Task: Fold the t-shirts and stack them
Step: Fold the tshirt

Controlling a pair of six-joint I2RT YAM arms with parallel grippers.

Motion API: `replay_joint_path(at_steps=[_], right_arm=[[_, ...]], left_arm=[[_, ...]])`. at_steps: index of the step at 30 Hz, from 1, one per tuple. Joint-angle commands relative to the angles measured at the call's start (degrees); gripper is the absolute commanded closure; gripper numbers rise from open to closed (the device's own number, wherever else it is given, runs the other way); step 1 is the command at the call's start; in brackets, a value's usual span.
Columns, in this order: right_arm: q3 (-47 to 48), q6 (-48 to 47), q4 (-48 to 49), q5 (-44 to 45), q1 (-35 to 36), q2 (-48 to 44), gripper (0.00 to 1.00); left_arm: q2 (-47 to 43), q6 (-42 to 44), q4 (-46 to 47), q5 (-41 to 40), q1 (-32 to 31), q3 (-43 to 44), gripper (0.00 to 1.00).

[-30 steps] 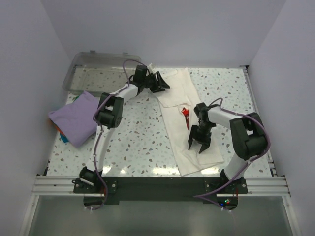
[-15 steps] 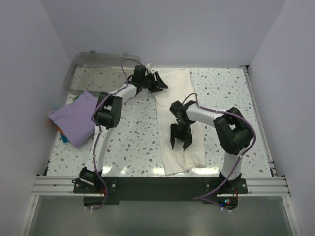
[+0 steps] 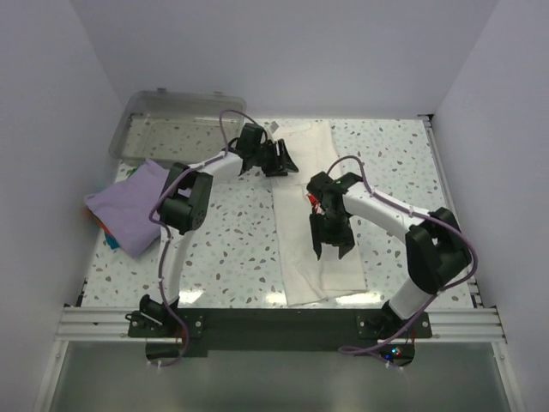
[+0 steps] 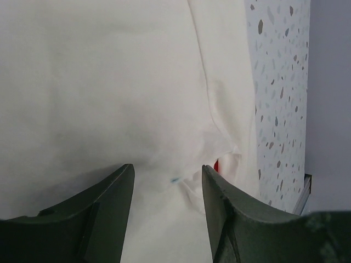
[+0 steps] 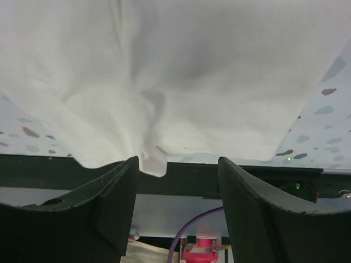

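Note:
The cream-white t-shirt [image 3: 296,257] lies as a long narrow strip from the far middle of the table to its near edge. A sliver of its red logo [image 4: 217,164] shows in a fold. My left gripper [image 3: 281,161] is open over the shirt's far end, its jaws just above the cloth [image 4: 109,82] with nothing between them. My right gripper [image 3: 330,245] is open over the strip's near half, above the cloth [image 5: 219,66] close to its hem. The lavender-purple t-shirt [image 3: 133,206] lies bunched at the left edge, away from both grippers.
A clear plastic bin [image 3: 146,129] stands at the far left corner. Something orange and teal [image 3: 107,236] peeks from under the purple shirt. The speckled table [image 3: 232,240] shows between the two shirts. The black rail [image 5: 230,178] runs along the near edge.
The cream shirt's near end has shifted left. My right gripper swept left across it, then came back a little right. My left gripper shifted slightly toward the near edge.

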Motion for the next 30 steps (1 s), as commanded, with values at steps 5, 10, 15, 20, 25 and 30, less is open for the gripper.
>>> replay_joint_path(at_steps=[5,10,15,20,25,30], right_arm=[[-8.37,0.78,7.66,2.67,-0.02,2.5,0.37],[-8.64,1.48,11.79,1.53,-0.11,5.5,0.37],[-7.67,4.28,14.52,-2.16,0.59,7.78,0.37],[-5.65,6.66,15.58,-3.57,2.61,9.28,0.37],[-1.44,6.93,10.93,-1.73,4.63,7.36,0.37],[-2.83,6.67,3.39,1.96,4.72,-0.64,0.34]], left_arm=[[2.46,-0.61,-2.38,-1.95,-0.27,3.35,0.43],[4.39,-0.79,-2.56,-2.13,1.49,4.23,0.43],[7.2,-0.61,-4.14,-1.78,3.24,7.83,0.42],[9.83,0.35,-4.49,-1.17,4.74,12.05,0.42],[10.55,0.79,-3.0,0.94,4.92,15.74,0.41],[3.27,2.8,-2.56,-1.16,4.83,12.95,0.4]])
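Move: The right hand hovers over the white t-shirt's lower half, whose middle lies about 6 cm below it, some 3 cm back and 2 cm left. The shirt's lower edge is roughly 14 cm back and 2 cm left, the red print 12 cm ahead and 5 cm left. The left hand is low over the shirt's far end, its middle about 3 cm ahead, 3 cm right and 4 cm below; the empty grey bin sits some 30 cm left and 10 cm farther out. Down to the shirt's lower half goes the right hand, fingers open and pointing down, sinking about 6.5 cm while edging back and right, then sweeping roughly 5 cm left low along the cloth before starting to rise. The left hand dips a little back and right, then turns and glides some 7 cm forward and slightly left over the far end, fingers still half open. ##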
